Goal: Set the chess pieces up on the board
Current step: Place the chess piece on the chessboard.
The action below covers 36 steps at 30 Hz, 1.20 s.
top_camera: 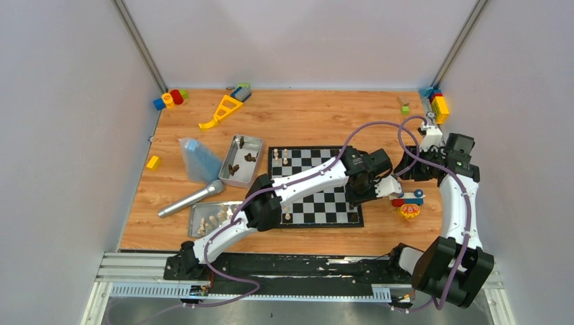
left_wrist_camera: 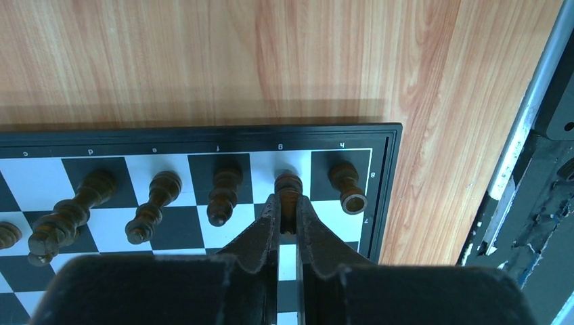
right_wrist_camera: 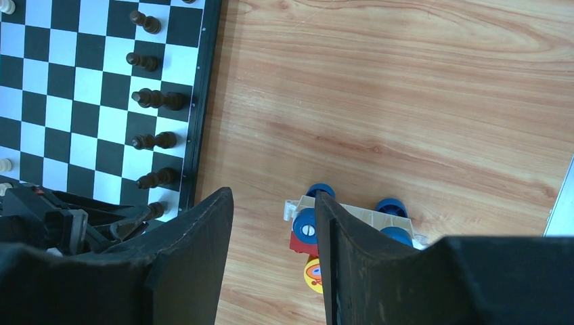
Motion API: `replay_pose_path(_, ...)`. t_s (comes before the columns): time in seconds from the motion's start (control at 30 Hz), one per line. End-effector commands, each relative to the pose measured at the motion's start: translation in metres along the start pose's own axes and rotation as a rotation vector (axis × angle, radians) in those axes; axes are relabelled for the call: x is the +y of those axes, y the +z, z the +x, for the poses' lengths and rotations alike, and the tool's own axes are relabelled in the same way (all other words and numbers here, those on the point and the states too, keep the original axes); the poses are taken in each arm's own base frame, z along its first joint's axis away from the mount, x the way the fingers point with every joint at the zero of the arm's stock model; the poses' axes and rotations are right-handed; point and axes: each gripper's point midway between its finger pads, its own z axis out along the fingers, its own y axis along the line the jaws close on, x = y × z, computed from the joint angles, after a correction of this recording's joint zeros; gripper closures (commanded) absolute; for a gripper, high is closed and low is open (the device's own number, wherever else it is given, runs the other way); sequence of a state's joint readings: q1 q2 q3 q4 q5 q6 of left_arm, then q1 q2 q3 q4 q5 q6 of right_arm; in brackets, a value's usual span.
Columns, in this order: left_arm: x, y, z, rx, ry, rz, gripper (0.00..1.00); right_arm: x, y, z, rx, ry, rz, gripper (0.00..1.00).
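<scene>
The checkered board (top_camera: pixel 308 154) lies mid-table. My left gripper (left_wrist_camera: pixel 289 203) is shut on a dark brown chess piece (left_wrist_camera: pixel 288 183) standing on a white square in the board's edge row (left_wrist_camera: pixel 203 134). Other dark pieces (left_wrist_camera: pixel 225 193) stand beside it, one (left_wrist_camera: pixel 346 186) in the corner. In the top view this gripper (top_camera: pixel 359 188) is over the board's right side. Cream pieces (top_camera: pixel 281 157) stand at the board's far left. My right gripper (right_wrist_camera: pixel 273 203) is open and empty over bare wood, right of the board (right_wrist_camera: pixel 203 88). It also shows in the top view (top_camera: pixel 399 184).
A metal tray (top_camera: pixel 241 160) with dark pieces and another (top_camera: pixel 203 211) with cream pieces sit left of the board. A microphone (top_camera: pixel 193 198) and blue bag (top_camera: pixel 198 159) lie there too. A toy car (right_wrist_camera: pixel 352 220) sits under my right gripper. Toy blocks (top_camera: pixel 438 105) fill the far corners.
</scene>
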State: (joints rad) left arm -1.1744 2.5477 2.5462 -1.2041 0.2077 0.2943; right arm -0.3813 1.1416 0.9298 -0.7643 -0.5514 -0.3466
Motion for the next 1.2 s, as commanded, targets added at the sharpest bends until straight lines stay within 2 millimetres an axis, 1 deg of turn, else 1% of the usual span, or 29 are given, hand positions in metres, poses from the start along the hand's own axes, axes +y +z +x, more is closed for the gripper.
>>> replay_pose_path(0.0,-0.004,0.003,-0.014,-0.039,0.024,-0.003,0.93,0.000,0.000,-0.007,-0.035,-0.035,-0.013,0.52)
replay_pose_path(0.13,-0.004,0.008,-0.011,-0.027,0.022,-0.003,0.90,0.001,0.000,-0.007,-0.034,-0.037,-0.015,0.52)
replay_pose_path(0.2,-0.003,0.008,-0.010,-0.022,0.024,-0.007,0.86,0.000,0.000,-0.006,-0.031,-0.037,-0.015,0.52)
replay_pose_path(0.23,-0.003,0.008,-0.010,-0.021,0.025,-0.013,0.80,0.001,0.000,-0.006,-0.031,-0.037,-0.016,0.52)
replay_pose_path(0.27,-0.002,0.007,-0.011,-0.023,0.027,-0.018,0.78,0.001,0.001,-0.006,-0.031,-0.037,-0.017,0.52)
replay_pose_path(0.37,0.002,-0.001,-0.014,-0.034,0.030,-0.042,0.68,0.001,0.001,-0.006,-0.031,-0.038,-0.018,0.52)
replay_pose_path(0.4,0.003,-0.003,-0.016,-0.041,0.031,-0.047,0.66,0.001,0.001,-0.006,-0.030,-0.038,-0.019,0.52)
replay_pose_path(0.43,0.004,-0.008,-0.019,-0.050,0.034,-0.056,0.63,0.001,0.001,-0.006,-0.031,-0.037,-0.020,0.52)
replay_pose_path(0.53,0.003,-0.020,-0.024,-0.073,0.037,-0.066,0.59,0.001,0.001,-0.005,-0.028,-0.036,-0.021,0.52)
replay_pose_path(0.6,0.001,-0.037,-0.031,-0.103,0.041,-0.075,0.57,0.001,0.002,-0.005,-0.027,-0.035,-0.024,0.52)
replay_pose_path(0.63,0.001,-0.042,-0.033,-0.111,0.041,-0.077,0.56,0.001,0.002,-0.005,-0.026,-0.033,-0.025,0.52)
replay_pose_path(0.67,-0.001,-0.055,-0.037,-0.133,0.042,-0.083,0.56,0.001,0.002,-0.005,-0.026,-0.032,-0.026,0.52)
replay_pose_path(0.7,-0.003,-0.059,-0.037,-0.138,0.042,-0.080,0.55,0.001,0.002,-0.005,-0.026,-0.031,-0.028,0.52)
replay_pose_path(0.73,-0.005,-0.072,-0.040,-0.156,0.045,-0.082,0.54,0.001,0.002,-0.006,-0.026,-0.031,-0.029,0.52)
replay_pose_path(0.77,-0.007,-0.078,-0.040,-0.164,0.048,-0.083,0.54,0.001,0.003,-0.006,-0.024,-0.031,-0.030,0.52)
replay_pose_path(0.8,-0.010,-0.091,-0.041,-0.180,0.052,-0.086,0.53,0.002,0.003,-0.006,-0.025,-0.031,-0.032,0.52)
replay_pose_path(0.83,-0.011,-0.098,-0.040,-0.184,0.059,-0.090,0.53,0.002,0.003,-0.006,-0.027,-0.033,-0.036,0.52)
replay_pose_path(0.87,-0.013,-0.111,-0.037,-0.191,0.064,-0.102,0.52,0.003,0.002,-0.007,-0.030,-0.037,-0.041,0.52)
replay_pose_path(0.9,-0.013,-0.119,-0.037,-0.202,0.076,-0.117,0.52,0.005,0.001,-0.008,-0.037,-0.043,-0.049,0.52)
replay_pose_path(0.93,-0.012,-0.130,-0.030,-0.195,0.079,-0.141,0.50,0.007,0.001,-0.009,-0.042,-0.047,-0.059,0.52)
replay_pose_path(0.97,-0.010,-0.138,-0.029,-0.207,0.095,-0.164,0.50,0.009,0.000,-0.010,-0.049,-0.054,-0.069,0.52)
replay_pose_path(1.0,-0.009,-0.150,-0.021,-0.204,0.097,-0.200,0.48,0.012,-0.001,-0.012,-0.054,-0.059,-0.080,0.52)
replay_pose_path(1.03,-0.007,-0.155,-0.016,-0.200,0.108,-0.219,0.47,0.015,-0.002,-0.013,-0.060,-0.063,-0.094,0.52)
replay_pose_path(1.07,-0.001,-0.165,-0.002,-0.185,0.099,-0.258,0.46,0.019,-0.003,-0.014,-0.065,-0.068,-0.115,0.52)
replay_pose_path(1.1,0.000,-0.182,0.003,-0.202,0.100,-0.284,0.45,0.024,-0.005,-0.016,-0.075,-0.071,-0.137,0.52)
replay_pose_path(1.13,0.010,-0.178,0.023,-0.161,0.072,-0.296,0.44,0.028,-0.006,-0.017,-0.083,-0.076,-0.157,0.51)
replay_pose_path(1.17,0.012,-0.192,0.030,-0.176,0.059,-0.313,0.43,0.032,-0.007,-0.019,-0.092,-0.084,-0.175,0.51)
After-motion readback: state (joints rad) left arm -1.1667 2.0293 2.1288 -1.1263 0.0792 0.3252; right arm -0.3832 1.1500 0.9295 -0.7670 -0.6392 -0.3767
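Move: The left hand already holds a dark chess piece over its square on the board's right-hand edge, second from the near corner, with the board about 4 cm straight below. The corner rook stands some 3 cm back from this hand and level sideways; the next dark piece is about 4 cm ahead, also in line. From the idle right hand, that square lies roughly 10 cm back, 16 cm left and 12 cm below. Left hand sets the dark piece down, opens, then rises about 13 cm while drawing 7 cm left. ##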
